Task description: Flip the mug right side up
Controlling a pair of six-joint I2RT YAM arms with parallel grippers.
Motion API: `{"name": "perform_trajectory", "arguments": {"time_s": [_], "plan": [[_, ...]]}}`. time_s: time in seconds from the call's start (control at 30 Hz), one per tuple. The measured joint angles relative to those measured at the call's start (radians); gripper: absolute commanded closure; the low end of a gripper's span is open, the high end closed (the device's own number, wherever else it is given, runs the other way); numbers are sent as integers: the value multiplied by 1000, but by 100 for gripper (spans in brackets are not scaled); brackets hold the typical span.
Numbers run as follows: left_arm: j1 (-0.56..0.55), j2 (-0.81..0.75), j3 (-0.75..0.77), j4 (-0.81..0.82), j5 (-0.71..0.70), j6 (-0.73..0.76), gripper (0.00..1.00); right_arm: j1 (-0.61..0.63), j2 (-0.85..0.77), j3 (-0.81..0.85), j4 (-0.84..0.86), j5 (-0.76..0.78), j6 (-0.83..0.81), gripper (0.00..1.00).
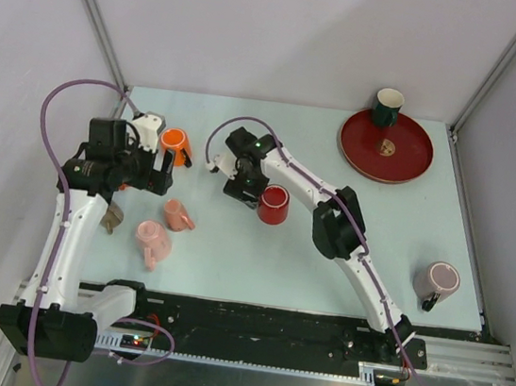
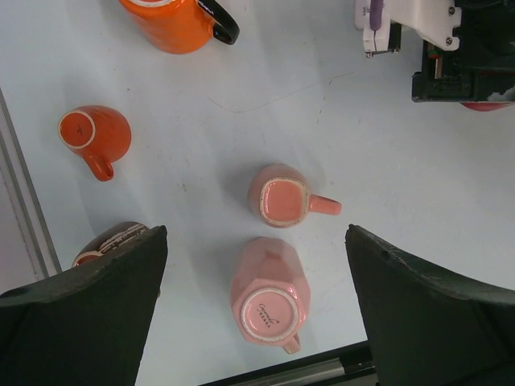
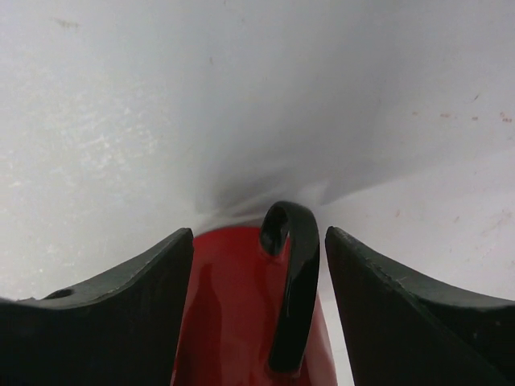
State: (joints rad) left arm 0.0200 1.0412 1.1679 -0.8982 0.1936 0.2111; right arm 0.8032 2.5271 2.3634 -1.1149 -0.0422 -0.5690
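A red mug (image 1: 273, 204) with a black handle (image 3: 291, 289) stands mid-table; I cannot tell which end is up. My right gripper (image 1: 253, 189) reaches it from the left. In the right wrist view the right gripper (image 3: 259, 232) straddles the mug's body (image 3: 229, 314) and handle. One finger lies against the red wall, and a narrow gap separates the handle from the other finger. My left gripper (image 1: 151, 175) hovers wide open, high over the left side, holding nothing. Below the left gripper (image 2: 256, 235) a pink faceted mug (image 2: 267, 304) shows its base.
A small pink mug (image 2: 278, 198), a small orange mug (image 2: 92, 133), an orange mug with a black handle (image 2: 177, 20) and a brown mug (image 2: 109, 240) surround the left arm. At the back right, a green cup (image 1: 387, 105) stands on a red plate (image 1: 404, 165). A mauve mug (image 1: 437, 281) is near the right edge.
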Motion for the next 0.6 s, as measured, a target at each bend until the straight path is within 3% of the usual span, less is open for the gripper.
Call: {"name": "perform_trajectory", "arguments": {"time_s": [0.17,0.27,0.3,0.6], "plan": [[0,4,0,0,0,8,5,0,-10,0,-43,15,10,58],[0,4,0,0,1,8,6,-6,-10,-1,-59,16,18,91],[0,4,0,0,1,8,6,-9,-10,-1,-63,14,20,95],[0,4,2,-2,35,6,8,-38,-35,5,-50,-58,86,100]]}}
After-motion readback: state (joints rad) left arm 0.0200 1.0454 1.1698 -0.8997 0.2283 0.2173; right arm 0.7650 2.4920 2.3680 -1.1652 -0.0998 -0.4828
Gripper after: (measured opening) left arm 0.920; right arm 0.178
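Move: The red mug stands upside down with its black handle towards the right hand, already between the open fingers; its body is about 5 cm to the right, 1 cm back and at roughly the same height. The small pink cup lies some 18 cm left and 6 cm back, the orange mug about 20 cm left and 12 cm ahead, both near hand height. From the left hand, the red mug is some 9 cm ahead, 28 cm right and 19 cm below. Shut the right gripper on the red mug's black handle, easing the hand about 1.5 cm to the right and slightly back as the fingers close, so that the tips pinch the handle between them. Keep that pinch, then start straight up by roughly 1 cm, with a small clockwise turn of the wrist. ##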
